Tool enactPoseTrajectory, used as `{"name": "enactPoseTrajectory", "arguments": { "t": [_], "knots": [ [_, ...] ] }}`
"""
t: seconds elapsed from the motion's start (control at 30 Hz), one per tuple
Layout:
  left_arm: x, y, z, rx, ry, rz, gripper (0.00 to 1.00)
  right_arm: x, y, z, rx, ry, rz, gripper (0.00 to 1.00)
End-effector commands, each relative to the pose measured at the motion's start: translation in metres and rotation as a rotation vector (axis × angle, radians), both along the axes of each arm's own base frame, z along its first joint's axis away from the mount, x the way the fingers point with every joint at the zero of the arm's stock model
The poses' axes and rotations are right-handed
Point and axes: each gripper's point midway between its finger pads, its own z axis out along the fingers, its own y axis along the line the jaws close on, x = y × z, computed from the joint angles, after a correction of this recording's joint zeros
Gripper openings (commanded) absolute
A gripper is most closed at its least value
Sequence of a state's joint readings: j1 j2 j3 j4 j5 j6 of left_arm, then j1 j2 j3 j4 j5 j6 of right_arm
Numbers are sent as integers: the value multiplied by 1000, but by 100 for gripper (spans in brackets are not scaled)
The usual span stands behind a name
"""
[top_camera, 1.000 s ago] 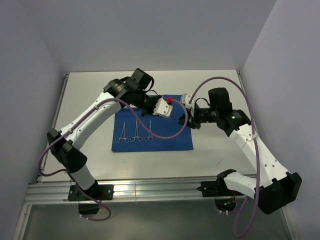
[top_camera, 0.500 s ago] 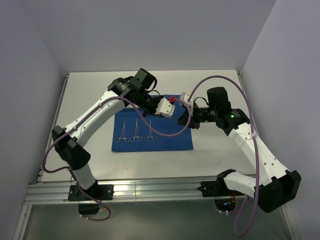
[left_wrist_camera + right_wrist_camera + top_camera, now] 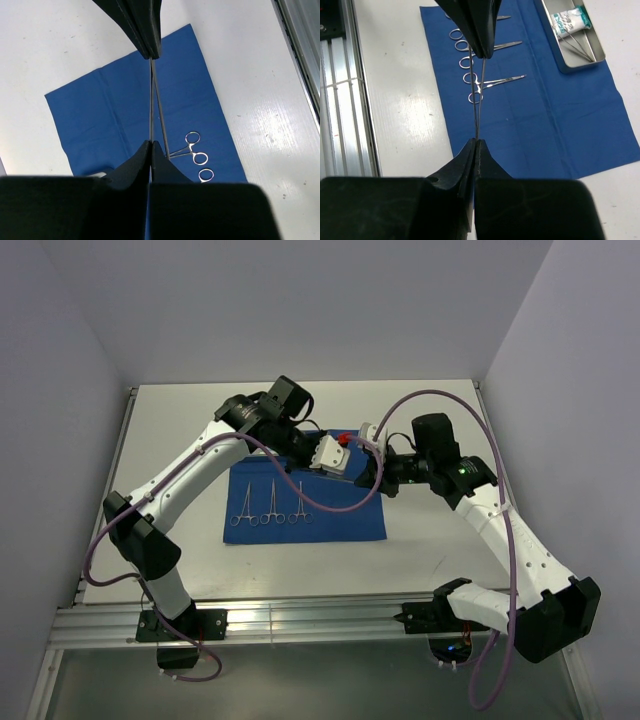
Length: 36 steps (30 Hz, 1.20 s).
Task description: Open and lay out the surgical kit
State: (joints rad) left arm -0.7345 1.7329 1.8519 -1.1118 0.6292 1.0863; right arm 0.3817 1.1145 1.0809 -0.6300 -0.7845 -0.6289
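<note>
The royal-blue cloth [image 3: 340, 515] lies flat on the white table, with three ring-handled clamps [image 3: 268, 505] side by side on its left part. Slim steel tweezers [image 3: 151, 100] hang in the air above the cloth, held at both ends. My left gripper [image 3: 151, 144] is shut on one end. Facing it, my right gripper [image 3: 477, 141] is shut on the other end. The steel tray [image 3: 598, 46] sits on the cloth's far part with the white-green packet [image 3: 570, 21] and thin instruments inside. In the top view the arms hide the tray.
An aluminium rail [image 3: 300, 620] runs along the table's near edge by the arm bases. Purple cables [image 3: 440, 398] loop over both arms. Grey walls close in the table at the left, back and right.
My right gripper's jaws have closed onto the tweezers' end. The left arm shifted slightly at first, then both arms stayed almost still.
</note>
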Motion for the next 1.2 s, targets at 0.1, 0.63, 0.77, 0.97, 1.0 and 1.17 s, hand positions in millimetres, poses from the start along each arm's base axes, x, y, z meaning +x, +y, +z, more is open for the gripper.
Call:
{"name": "enactPoseTrajectory", "arguments": {
  "t": [0.1,0.63,0.77,0.97,1.0,1.17],
  "knots": [
    [3,-6,12,-50,-37,11,21,10,4,14,37,-30,-50,0],
    [81,45,156,-594,-101,511,99,0,-12,-45,0,131,-208,0],
    [116,105,178,-807,-40,855,99,17,-19,-54,92,283,-483,0],
    [132,154,118,-895,256,1281,99,33,-35,-72,270,478,-881,0],
    [132,155,108,-884,295,1310,99,38,-42,-77,280,473,-956,0],
    [129,156,63,-824,471,1383,99,44,-49,-99,300,531,-1191,0]
  ]
}}
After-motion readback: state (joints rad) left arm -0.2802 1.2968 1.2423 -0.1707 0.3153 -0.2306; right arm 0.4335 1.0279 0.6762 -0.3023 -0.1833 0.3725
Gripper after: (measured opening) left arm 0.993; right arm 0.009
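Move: Both grippers still share the tweezers: left on a prong tip, right on the joined end. From the left hand the steel tray lies about 25 cm ahead, 15 cm left and 23 cm below; the nearest haemostat is roughly 7 cm ahead, 6 cm left, 24 cm down. From the right hand, the bare cloth beside that haemostat is some 9 cm ahead, 5 cm left, 24 cm below, the haemostat itself 9 cm ahead and 12 cm left. Spread the left fingers wide to let go of the tweezers, then swing that gripper up, left and forward towards the tray, about 15 cm left and 13 cm forward, turning counter-clockwise and sinking again after the peak. Keep the right fingers shut on the tweezers; lower them some 11 cm over the cloth, drifting right, while turning clockwise about 55 degrees and tipping down. ##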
